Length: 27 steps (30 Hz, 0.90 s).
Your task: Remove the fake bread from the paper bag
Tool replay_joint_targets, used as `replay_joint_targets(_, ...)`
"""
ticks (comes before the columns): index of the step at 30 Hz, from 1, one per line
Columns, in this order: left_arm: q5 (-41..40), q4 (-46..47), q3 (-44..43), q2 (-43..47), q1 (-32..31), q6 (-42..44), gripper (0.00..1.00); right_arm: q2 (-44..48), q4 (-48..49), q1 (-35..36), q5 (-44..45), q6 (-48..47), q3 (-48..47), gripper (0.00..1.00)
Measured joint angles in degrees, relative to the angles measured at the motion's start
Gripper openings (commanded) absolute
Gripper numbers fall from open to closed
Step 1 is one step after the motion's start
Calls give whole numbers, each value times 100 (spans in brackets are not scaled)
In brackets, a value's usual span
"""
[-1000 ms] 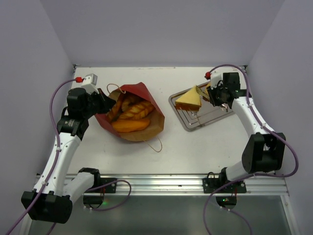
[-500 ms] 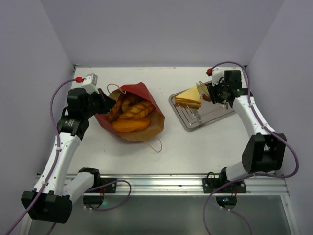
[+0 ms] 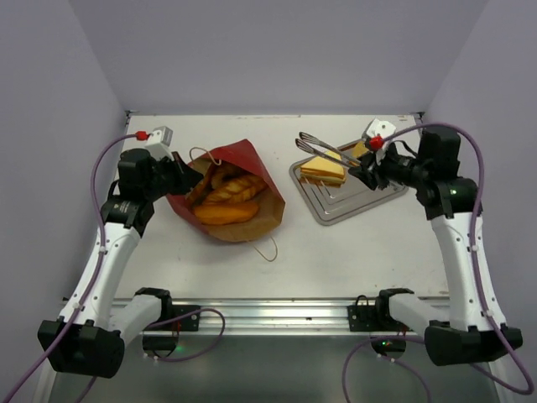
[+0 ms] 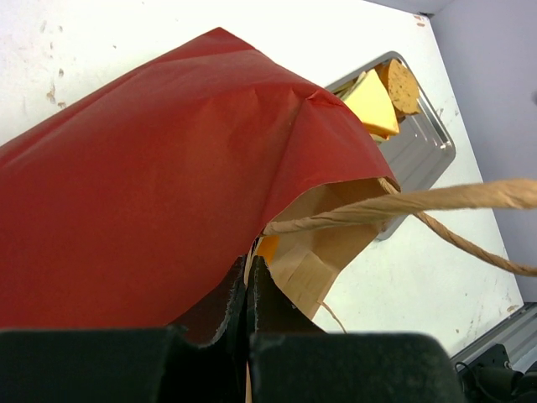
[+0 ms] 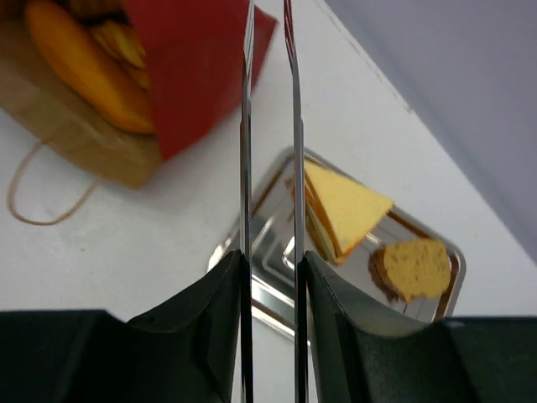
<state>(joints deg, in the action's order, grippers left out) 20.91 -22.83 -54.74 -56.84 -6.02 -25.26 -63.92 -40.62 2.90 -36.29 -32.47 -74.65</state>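
Observation:
The paper bag (image 3: 252, 164) lies on its side at the left, red outside and brown inside, its mouth facing the camera. Glossy orange rolls and a braided loaf of fake bread (image 3: 225, 200) fill it. My left gripper (image 3: 190, 176) is shut on the bag's upper edge (image 4: 243, 269), holding the mouth up. My right gripper (image 3: 362, 174) is shut on metal tongs (image 3: 323, 147), whose arms (image 5: 248, 126) stand apart with nothing between them. A yellow-topped sandwich (image 3: 324, 171) and a brown round slice (image 5: 415, 264) lie on the steel tray (image 3: 369, 197).
One string handle (image 3: 268, 248) of the bag trails onto the table toward the arms, and the other (image 4: 403, 201) arches across the left wrist view. The tray (image 5: 352, 290) sits at the back right, near the wall. White tabletop lies between bag and tray.
The tongs have opened and left the sandwich lying on the tray. My right arm has risen, tongs now pointing left above the tray. The left gripper still grips the bag.

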Motion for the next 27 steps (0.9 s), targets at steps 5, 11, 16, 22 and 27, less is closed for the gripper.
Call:
replay_joint_targets(5, 96, 11, -15, -114, 0, -2, 0, 302, -1117, 658, -966, -894, -1003, 38)
replay_joint_targets(11, 149, 26, -81, -192, 0, -20, 0, 166, -1788, 2769, -721, -1224, -1207, 37)
replay_joint_targets(16, 168, 68, -120, -254, 0, -96, 0, -485, -1735, 4052, 542, -1178, -1003, 36)
replay_joint_targets(22, 186, 90, -142, -297, 0, -223, 0, -1499, -1040, 4778, 2485, -883, -647, 36)
replay_joint_targets(27, 195, 96, -142, -321, 0, -275, 0, -2052, -533, 4994, 3635, -752, -490, 39)
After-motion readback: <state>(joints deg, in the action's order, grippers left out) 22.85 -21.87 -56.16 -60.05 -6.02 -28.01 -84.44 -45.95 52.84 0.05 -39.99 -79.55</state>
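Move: The orange loaf lies in the bag some 32 cm left of the right hand, about level with it fore and aft, and 23 cm lower. The twisted loaf is roughly 6 cm beyond it; the bag's mouth is about 22 cm left of the right hand, level, 26 cm down. The sandwich on the tray is about 14 cm ahead, 4 cm left and 27 cm down. From the left hand, the orange loaf is about 5 cm right, 2 cm back and 15 cm below. Swing the right gripper with its tongs left, about 18 cm in all, away from the tray to the bag's mouth: first back and slightly up while turning counter-clockwise, then down some 17 cm and partly forward again, dipping the tips towards the orange loaf. Keep the tongs held and spread; with the left, keep pinching the bag's rim. ##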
